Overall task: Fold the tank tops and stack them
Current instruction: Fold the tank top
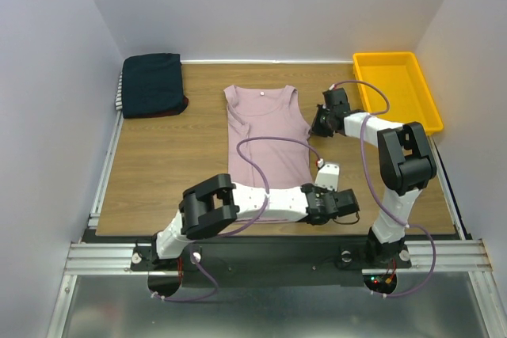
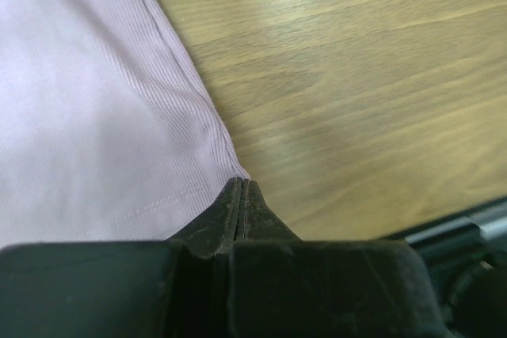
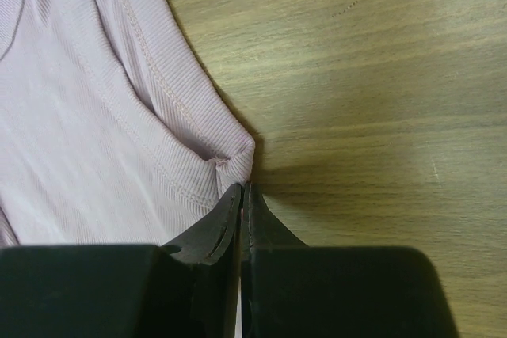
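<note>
A pale dusty-pink tank top lies flat in the middle of the table, neck at the far end. My left gripper is shut on its near right hem corner; in the left wrist view the jaws meet right on that corner of pink cloth. My right gripper is shut on the right side just under the armhole, where the cloth bunches into a small fold at the fingertips. Folded tank tops are stacked at the far left, dark navy uppermost, with striped and red edges showing.
A yellow plastic tray stands at the far right corner. Bare wooden table lies left of the pink top. White walls close in three sides. A metal rail runs along the near edge by the arm bases.
</note>
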Controlling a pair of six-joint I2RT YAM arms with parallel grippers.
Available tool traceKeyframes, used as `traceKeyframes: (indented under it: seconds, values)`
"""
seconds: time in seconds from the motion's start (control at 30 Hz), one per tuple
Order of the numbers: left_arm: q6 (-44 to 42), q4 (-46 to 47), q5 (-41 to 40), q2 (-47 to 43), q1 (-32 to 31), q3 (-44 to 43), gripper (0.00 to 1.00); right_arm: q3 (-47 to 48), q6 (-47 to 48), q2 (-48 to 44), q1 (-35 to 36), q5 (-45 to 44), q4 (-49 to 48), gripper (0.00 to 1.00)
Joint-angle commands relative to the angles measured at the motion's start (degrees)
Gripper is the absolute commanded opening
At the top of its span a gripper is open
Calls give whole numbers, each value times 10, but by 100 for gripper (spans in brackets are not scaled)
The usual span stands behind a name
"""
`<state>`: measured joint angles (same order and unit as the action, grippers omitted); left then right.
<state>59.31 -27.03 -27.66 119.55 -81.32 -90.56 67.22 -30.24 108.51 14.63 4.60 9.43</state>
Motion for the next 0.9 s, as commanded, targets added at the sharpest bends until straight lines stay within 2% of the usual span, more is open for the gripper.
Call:
traceKeyframes:
  seconds: [0.0,0.47,0.87]
  values:
    - [9,24,-17,-89,-3,47,0,35,-3,-11,-2,4,-13,0]
    - [34,76,17,-196,8,210,0,95,-39,-7,36,-1,-13,0]
    - [69,97,39,-304,25,358,0,171,-67,66,96,-28,-13,0]
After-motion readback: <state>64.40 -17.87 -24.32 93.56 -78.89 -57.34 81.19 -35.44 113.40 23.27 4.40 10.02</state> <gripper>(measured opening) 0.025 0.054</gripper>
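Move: Both closed grippers already hold the tank top's right edge, the right one at the armhole and the left one at the near hem corner. The tank top's middle line lies about 16 cm left of the right hand and 15 cm left of the left hand, roughly level fore and aft and 1–2 cm lower. From the right hand, the right shoulder strap is some 14 cm ahead and 6 cm left, and the folded left flap about 23 cm left, roughly level with it. The armhole edge is about 28 cm straight ahead of the left hand. Both hands keep their shut pinch on the tank top's right edge and carry it left towards the middle line, the left hand about 11 cm, first arcing up some 3.5 cm and then sinking back almost to its starting height. The right hand first eases up and forward, then sweeps left about 9 cm, ending some 5 cm higher and 3.5 cm farther out with its fingers tipped slightly outward, just starting to sink. ##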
